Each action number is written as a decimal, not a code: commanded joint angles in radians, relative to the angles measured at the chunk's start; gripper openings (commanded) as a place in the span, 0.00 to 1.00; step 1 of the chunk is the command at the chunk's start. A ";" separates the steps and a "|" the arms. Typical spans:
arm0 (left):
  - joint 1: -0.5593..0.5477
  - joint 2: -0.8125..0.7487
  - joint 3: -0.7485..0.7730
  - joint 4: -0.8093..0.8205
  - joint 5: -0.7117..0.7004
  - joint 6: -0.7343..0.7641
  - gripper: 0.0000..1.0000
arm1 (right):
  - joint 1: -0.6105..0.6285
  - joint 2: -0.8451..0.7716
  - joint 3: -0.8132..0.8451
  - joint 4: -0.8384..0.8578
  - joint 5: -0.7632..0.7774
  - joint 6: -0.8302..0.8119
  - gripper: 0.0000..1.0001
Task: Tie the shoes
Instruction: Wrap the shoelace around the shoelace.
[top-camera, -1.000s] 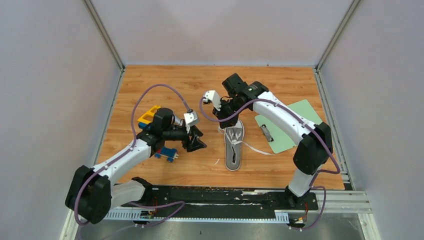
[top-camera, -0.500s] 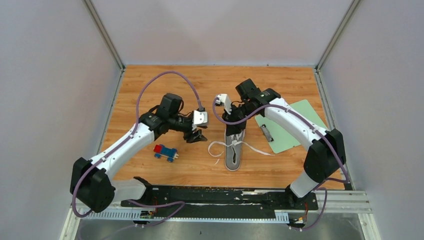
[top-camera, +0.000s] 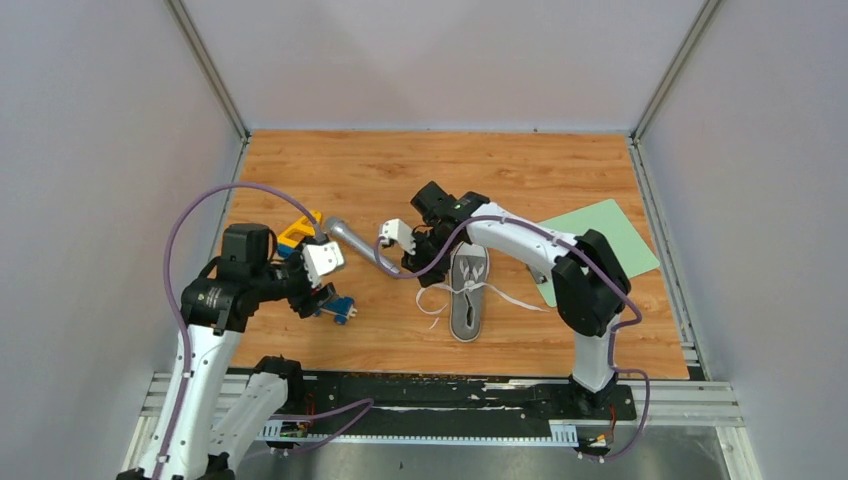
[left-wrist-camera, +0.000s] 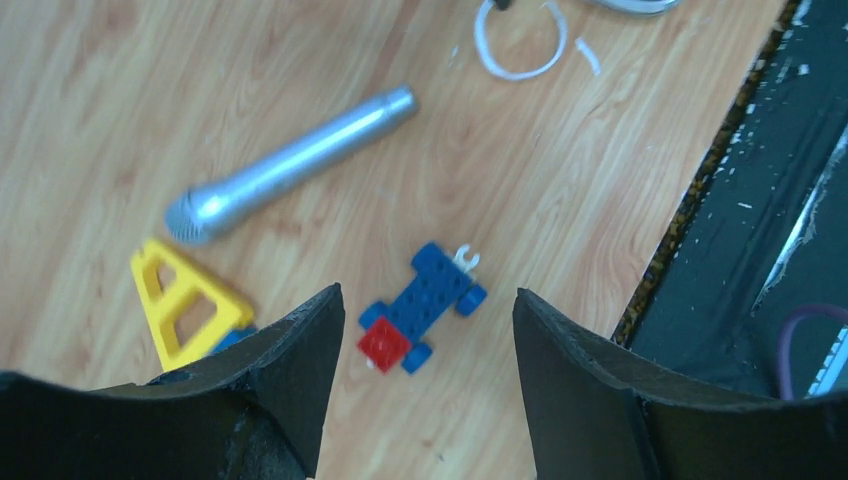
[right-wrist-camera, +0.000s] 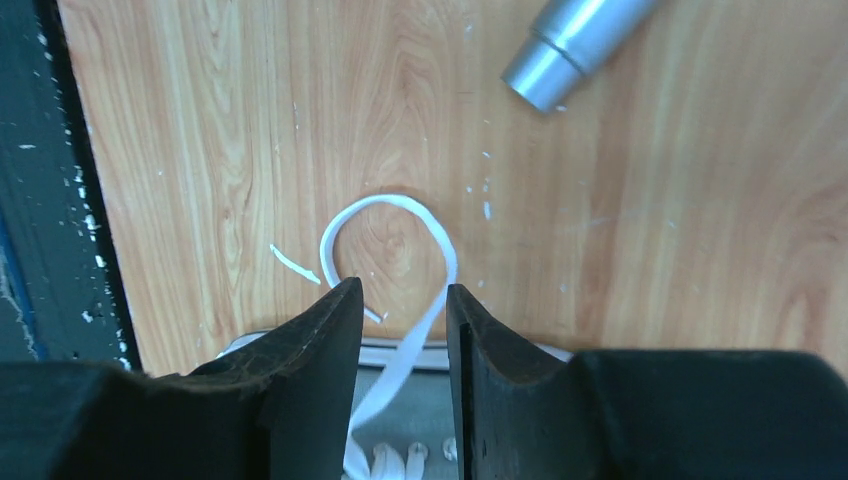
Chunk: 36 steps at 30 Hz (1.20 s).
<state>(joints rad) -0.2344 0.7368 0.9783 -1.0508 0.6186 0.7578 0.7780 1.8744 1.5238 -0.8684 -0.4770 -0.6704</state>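
Observation:
The grey shoe lies lengthwise on the wooden table, white toe cap toward the far edge. Its white laces are loose: one curls in a loop on the wood left of the shoe, the other trails right. My right gripper hangs over the shoe's left rim. In the right wrist view it is open, and the lace runs up between the fingers without being pinched. My left gripper is open and empty, pulled back left above a blue toy car.
A silver microphone lies left of the shoe, and a yellow toy frame lies beyond it. The blue and red toy car sits under the left gripper. A green clipboard lies right of the shoe. A black rail lines the near edge.
The right gripper went from shut to open and dropped left over the shoe's rim. A lace loop now lies on the table. The left arm drew back left and higher, over the toy car.

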 joint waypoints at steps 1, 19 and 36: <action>0.154 0.031 0.079 -0.157 0.033 0.034 0.70 | 0.046 0.076 0.062 0.023 0.043 -0.043 0.37; 0.214 0.046 0.111 0.214 0.218 -0.565 0.70 | 0.109 0.229 0.088 0.002 0.159 -0.138 0.26; 0.214 0.099 -0.063 0.466 0.265 -0.729 0.69 | 0.079 0.192 0.063 -0.018 0.192 -0.152 0.00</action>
<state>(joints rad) -0.0288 0.8310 0.9627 -0.7448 0.8833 0.1387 0.8772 2.1063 1.5845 -0.8803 -0.3145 -0.8207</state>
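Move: Nearly straight below the right hand, about 8 cm down and 1 cm left, lies the stretch of shoelace its fingers will shut on. The shoe's middle is some 9 cm to the right of the hand, level with it fore and aft; the silver microphone's middle is 9 cm ahead and 14 cm left; a thin white scrap is 7 cm back and 2 cm right. From the left hand that lace is roughly 7 cm ahead, 19 cm right and 20 cm below. Sinking about 8 cm almost straight down beside the shoe's left side, quickly and then easing off, the right hand turns slightly counter-clockwise and shuts its part-open fingers, pinching the lace just above the table. The open left hand swings 3 cm left, then back right while rising some 6 cm and edging forward, fingers tipping up, and finally sinks a little. ##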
